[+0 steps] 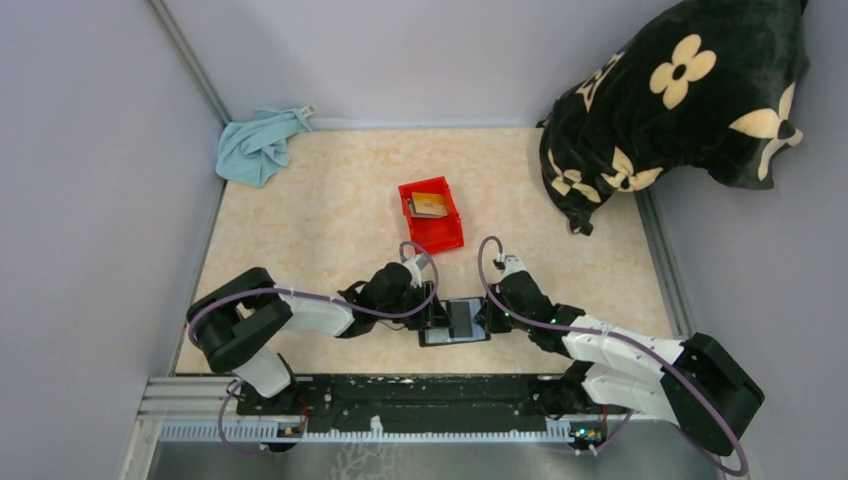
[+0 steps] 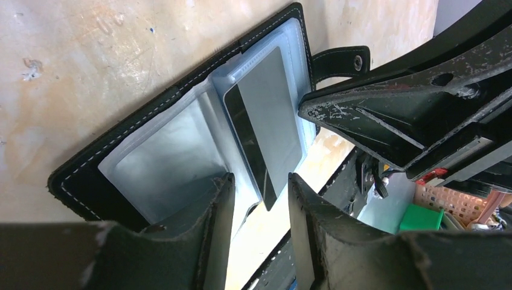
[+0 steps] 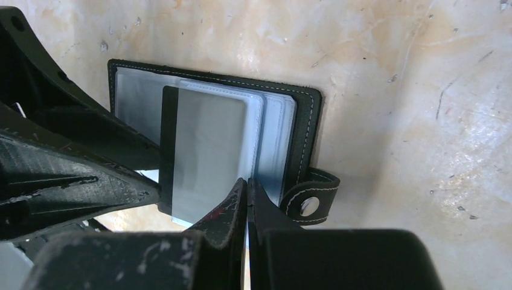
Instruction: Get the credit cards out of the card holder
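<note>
The black card holder (image 1: 462, 322) lies open near the table's front edge between both grippers. Its clear sleeves show in the left wrist view, black rim (image 2: 78, 175). A grey credit card (image 2: 272, 121) with a dark stripe sticks partway out of a sleeve. Its lower corner lies between the fingers of my open left gripper (image 2: 261, 184), touching neither. My right gripper (image 3: 248, 181) is shut on the near edge of a sleeve of the card holder (image 3: 308, 121), beside the grey card (image 3: 208, 151). Tan cards (image 1: 428, 205) lie in the red bin (image 1: 445, 235).
A blue cloth (image 1: 258, 145) lies at the back left corner. A black flowered pillow (image 1: 680, 100) leans at the back right. Walls close both sides. The holder's snap strap (image 3: 311, 202) points to the right.
</note>
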`<state>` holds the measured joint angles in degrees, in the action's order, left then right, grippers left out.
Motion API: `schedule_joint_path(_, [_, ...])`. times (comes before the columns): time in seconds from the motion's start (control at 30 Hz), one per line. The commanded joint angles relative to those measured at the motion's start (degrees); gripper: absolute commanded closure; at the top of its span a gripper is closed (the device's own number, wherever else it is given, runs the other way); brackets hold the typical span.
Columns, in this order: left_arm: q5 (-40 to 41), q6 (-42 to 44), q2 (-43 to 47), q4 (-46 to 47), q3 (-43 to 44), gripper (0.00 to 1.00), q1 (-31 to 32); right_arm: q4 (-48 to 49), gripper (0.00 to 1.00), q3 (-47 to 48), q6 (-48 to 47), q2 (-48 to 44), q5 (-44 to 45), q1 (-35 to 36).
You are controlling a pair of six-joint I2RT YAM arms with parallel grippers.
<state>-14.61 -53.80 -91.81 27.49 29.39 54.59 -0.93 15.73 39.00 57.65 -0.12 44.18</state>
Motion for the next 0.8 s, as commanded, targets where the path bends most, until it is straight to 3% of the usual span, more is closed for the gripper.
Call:
schedule_joint_path(0.0, [0.5,1.2,-1.1,0.6,1.1,0.57,-0.2,2.9,1.0,-1.0,0.8,1.4,-1.2,0.4])
schedule_joint_path(0.43, [-0.5,0.4,-2.1,1.7,1.4,0.84,-0.3,4.4,1.0,-1.7,1.7,2.8,-1.5,1.0])
schedule_joint_path(0.57, [-1.1,0.4,-2.3,1.4,1.7,1.0,-0.3,4.8,1.0,-1.7,1.8,3.6,-1.5,0.9])
schedule_joint_path(0.77, [0.2,1.0,-0.5,0.1,0.0,1.0,-1.0,4.9,1.0,-1.6,1.9,4.1,-0.6,0.8])
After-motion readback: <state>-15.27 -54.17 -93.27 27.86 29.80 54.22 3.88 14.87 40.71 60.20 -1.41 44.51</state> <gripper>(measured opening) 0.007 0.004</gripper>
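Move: The dark-striped card in its clear pocket has its middle about 3 cm to the left gripper's right, 2 cm ahead and 1 cm below, with its striped left edge right by the open fingers. From the shut right gripper the card lies some 3 cm left, 1 cm ahead and 1 cm below; the snap strap is about 4 cm to that gripper's right and 1 cm back. The red box stands roughly 20 cm ahead and 3 cm left of the left gripper, about level with it. Lower the left gripper about half a centimetre and close its fingers from half open to shut, pinching the card's striped left edge and pocket film near the end closest to the base. Meanwhile keep the shut right fingertips on the sleeve at the pocket's right edge and push it left towards the left fingers, about 1 cm, rolling the wrist only slightly. ##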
